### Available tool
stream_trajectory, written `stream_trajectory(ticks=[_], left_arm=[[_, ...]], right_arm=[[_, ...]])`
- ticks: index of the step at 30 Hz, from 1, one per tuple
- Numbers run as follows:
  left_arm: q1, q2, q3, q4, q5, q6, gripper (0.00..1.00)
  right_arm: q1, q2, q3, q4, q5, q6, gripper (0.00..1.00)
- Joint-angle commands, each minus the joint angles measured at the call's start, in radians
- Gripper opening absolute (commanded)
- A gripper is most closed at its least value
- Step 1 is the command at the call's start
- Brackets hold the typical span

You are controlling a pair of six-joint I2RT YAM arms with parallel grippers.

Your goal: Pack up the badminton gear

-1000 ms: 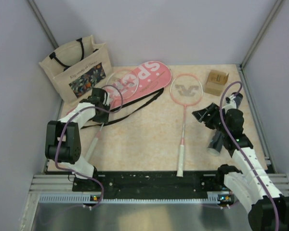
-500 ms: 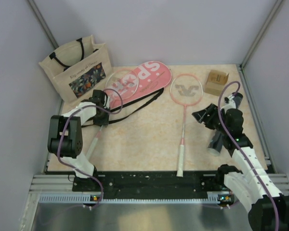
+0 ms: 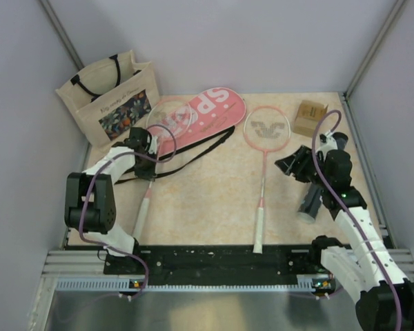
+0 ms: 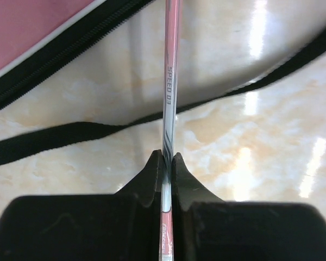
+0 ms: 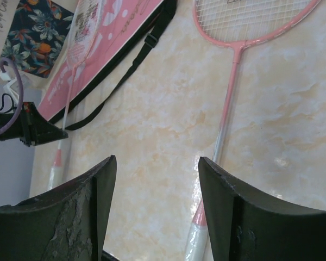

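One pink-framed racket (image 3: 171, 117) lies with its head on the long pink SPORT cover (image 3: 210, 109). My left gripper (image 3: 149, 156) (image 4: 167, 157) is shut on that racket's thin shaft (image 4: 170, 81), low over the table beside the cover's black strap (image 4: 54, 138). The second racket (image 3: 265, 129) (image 5: 229, 103) lies flat mid-table, its white handle (image 3: 258, 233) towards the near edge. Right of that racket's shaft my right gripper (image 3: 290, 165) (image 5: 156, 160) hangs open above bare table, holding nothing. A dark tube (image 3: 309, 201) lies beside the right arm.
A beige tote bag with floral print (image 3: 112, 96) stands at the back left against the wall. A small brown cardboard box (image 3: 310, 118) sits at the back right. Grey walls close the table on three sides. The strap (image 3: 196, 153) trails across the table towards the middle.
My left gripper has shut on the racket's shaft, and the racket's handle has swung a little to the right. The right gripper has barely shifted.
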Motion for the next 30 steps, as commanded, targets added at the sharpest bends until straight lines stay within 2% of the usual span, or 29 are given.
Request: stream_trajectory(ticks=[1,7,14,22,30], left_arm=[[0.007,-0.144,0.006,0.032,0.140,-0.081,0.00],[0.005,-0.254,-0.083,0.190,0.375,-0.194,0.00],[-0.001,-0.363,-0.236,0.418,0.531,-0.380,0.00],[-0.044,-0.469,-0.315,0.511,0.579,-0.458,0.00],[-0.078,-0.512,-0.356,0.495,0.619,-0.471,0.00]], right_arm=[[0.011,-0.012,0.023,0.067,-0.064,0.105,0.62],[0.132,0.014,-0.034,0.193,0.041,0.203,0.62],[0.331,0.210,-0.010,0.373,0.210,0.267,0.64],[0.560,0.538,0.094,0.668,0.312,0.315,0.62],[0.693,0.813,0.295,0.797,0.307,0.343,0.59]])
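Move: My left hand already has the nearer-left badminton racket by its shaft, low over the tiles, with the black strap some 5 cm ahead and 12 cm to the right, and the pink racket bag about 18 cm ahead and 8 cm right. My open right hand waits about 46 cm to its right, 3 cm back and 15 cm higher. From my right hand, the held racket is 46 cm left, 4 cm ahead and 14 cm below; the other racket's middle lies 2 cm ahead, 2 cm left and 16 cm below. Keeping the shaft pinched, I carry the racket right about 12 cm and up 10 with my left hand, drawing back slightly and rolling the wrist some 45 degrees so the downward fingers swing towards the right. Meanwhile my right hand sweeps about 23 cm left, away from over the other racket and towards the held shaft, edging forward and sinking a little; its fingers stay open and turn farther left, still short of the shaft. ##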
